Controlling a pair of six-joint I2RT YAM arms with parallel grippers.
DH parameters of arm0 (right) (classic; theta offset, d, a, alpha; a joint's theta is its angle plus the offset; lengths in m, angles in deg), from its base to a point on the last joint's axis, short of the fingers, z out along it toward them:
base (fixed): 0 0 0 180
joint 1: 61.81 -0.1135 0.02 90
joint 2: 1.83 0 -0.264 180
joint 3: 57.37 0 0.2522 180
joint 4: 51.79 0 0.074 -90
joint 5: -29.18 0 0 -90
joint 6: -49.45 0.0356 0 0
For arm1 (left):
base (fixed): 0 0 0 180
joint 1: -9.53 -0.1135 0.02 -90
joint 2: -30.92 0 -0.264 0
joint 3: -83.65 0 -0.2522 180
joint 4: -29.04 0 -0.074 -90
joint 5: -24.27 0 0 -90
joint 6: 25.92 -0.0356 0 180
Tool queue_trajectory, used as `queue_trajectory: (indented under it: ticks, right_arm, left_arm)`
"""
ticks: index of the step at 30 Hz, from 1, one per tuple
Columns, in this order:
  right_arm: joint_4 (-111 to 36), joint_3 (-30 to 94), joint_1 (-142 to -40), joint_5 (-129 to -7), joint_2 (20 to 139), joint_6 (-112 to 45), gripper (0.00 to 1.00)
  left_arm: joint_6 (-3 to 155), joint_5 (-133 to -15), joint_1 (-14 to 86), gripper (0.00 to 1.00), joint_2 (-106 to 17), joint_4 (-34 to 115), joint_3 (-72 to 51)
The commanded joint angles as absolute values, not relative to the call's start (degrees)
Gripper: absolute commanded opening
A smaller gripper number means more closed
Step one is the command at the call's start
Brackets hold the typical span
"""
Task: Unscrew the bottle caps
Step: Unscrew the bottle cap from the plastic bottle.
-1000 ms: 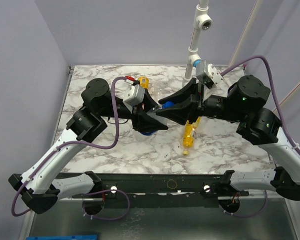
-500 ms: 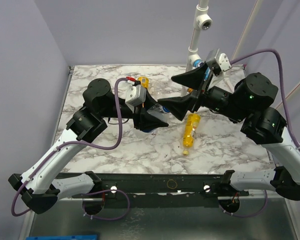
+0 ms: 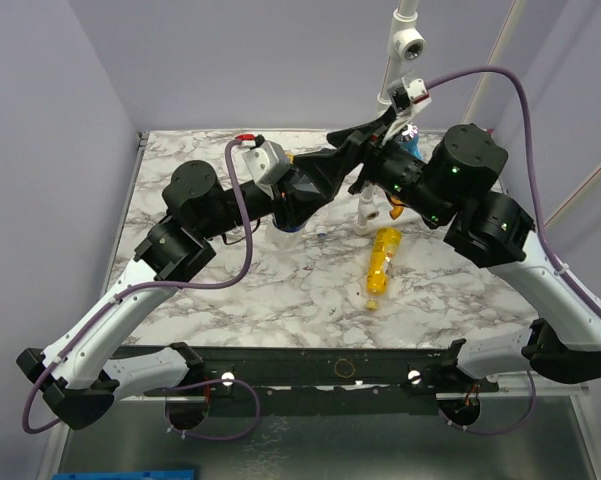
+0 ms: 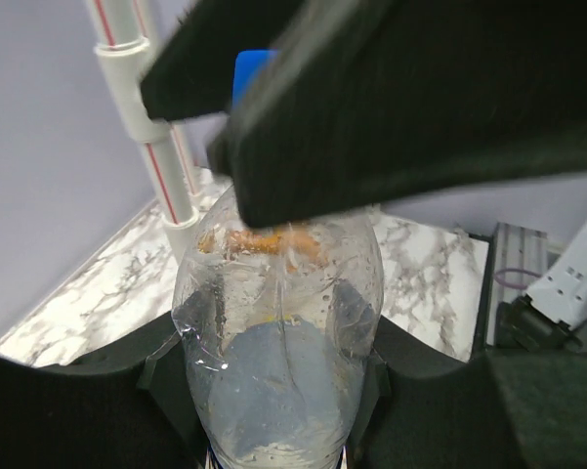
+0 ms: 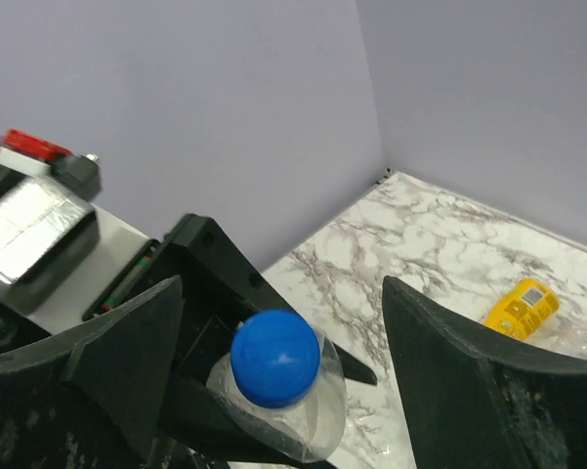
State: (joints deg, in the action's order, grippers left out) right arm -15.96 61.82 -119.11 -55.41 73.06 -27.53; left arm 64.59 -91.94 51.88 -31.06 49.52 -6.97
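Note:
My left gripper (image 3: 295,200) is shut on a clear bottle (image 4: 278,322) with a blue label, held up off the table. In the left wrist view its fingers (image 4: 88,391) press both sides of the bottle. The blue bottle cap (image 5: 275,358) sits on the bottle's neck. My right gripper (image 5: 281,283) is open, its jaws standing wide on either side of the cap, apart from it. In the top view the right gripper (image 3: 338,150) hovers just behind the left one, and the bottle (image 3: 291,226) is mostly hidden.
A yellow-orange bottle (image 3: 380,262) lies on the marble table (image 3: 280,290) right of centre. A clear bottle (image 3: 367,212) lies behind it. Another yellow bottle (image 5: 523,305) lies further back. A white post (image 3: 395,60) stands at the back edge, with walls close around.
My right gripper has opened off the blue cap and swung toward the back. The left arm has moved the bottle further back.

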Motion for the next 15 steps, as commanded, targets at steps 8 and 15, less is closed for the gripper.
queue_trajectory:
  ticks: [8, 15]
  right_arm:
    - [-22.64, 59.57, -119.03, -52.5, 73.73, -23.54, 0.35]
    - [-22.78, 59.84, -119.03, -56.07, 73.61, -24.89, 0.15]
  left_arm:
    - [65.92, -84.76, 51.2, 0.0, -27.71, 46.33, -9.71]
    - [65.57, -90.34, 51.21, 0.0, -27.1, 47.14, -10.43]
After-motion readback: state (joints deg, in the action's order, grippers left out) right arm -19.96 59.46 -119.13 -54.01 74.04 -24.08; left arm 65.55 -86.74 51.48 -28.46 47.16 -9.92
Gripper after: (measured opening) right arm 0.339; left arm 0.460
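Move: The blue cap sits right between my right hand's open fingers, level fore-aft and sideways and barely 1 cm below the hand point. The bottle in my left hand puts the cap about 9 cm above that hand, nearly straight over it, 1 cm to its left. From my right hand, the lying yellow bottle is some 6 cm ahead, 16 cm to the right and 50 cm down. I close my right fingers from nearly wide open to about a third, pinching the blue cap from both sides, while that hand eases about 1 cm forward and left, dipping slightly before it rises part-way back and steadies. My left hand keeps its grip on the bottle, drifts about 1.5 cm left and forward, turns some 5 degrees counter-clockwise and settles. ##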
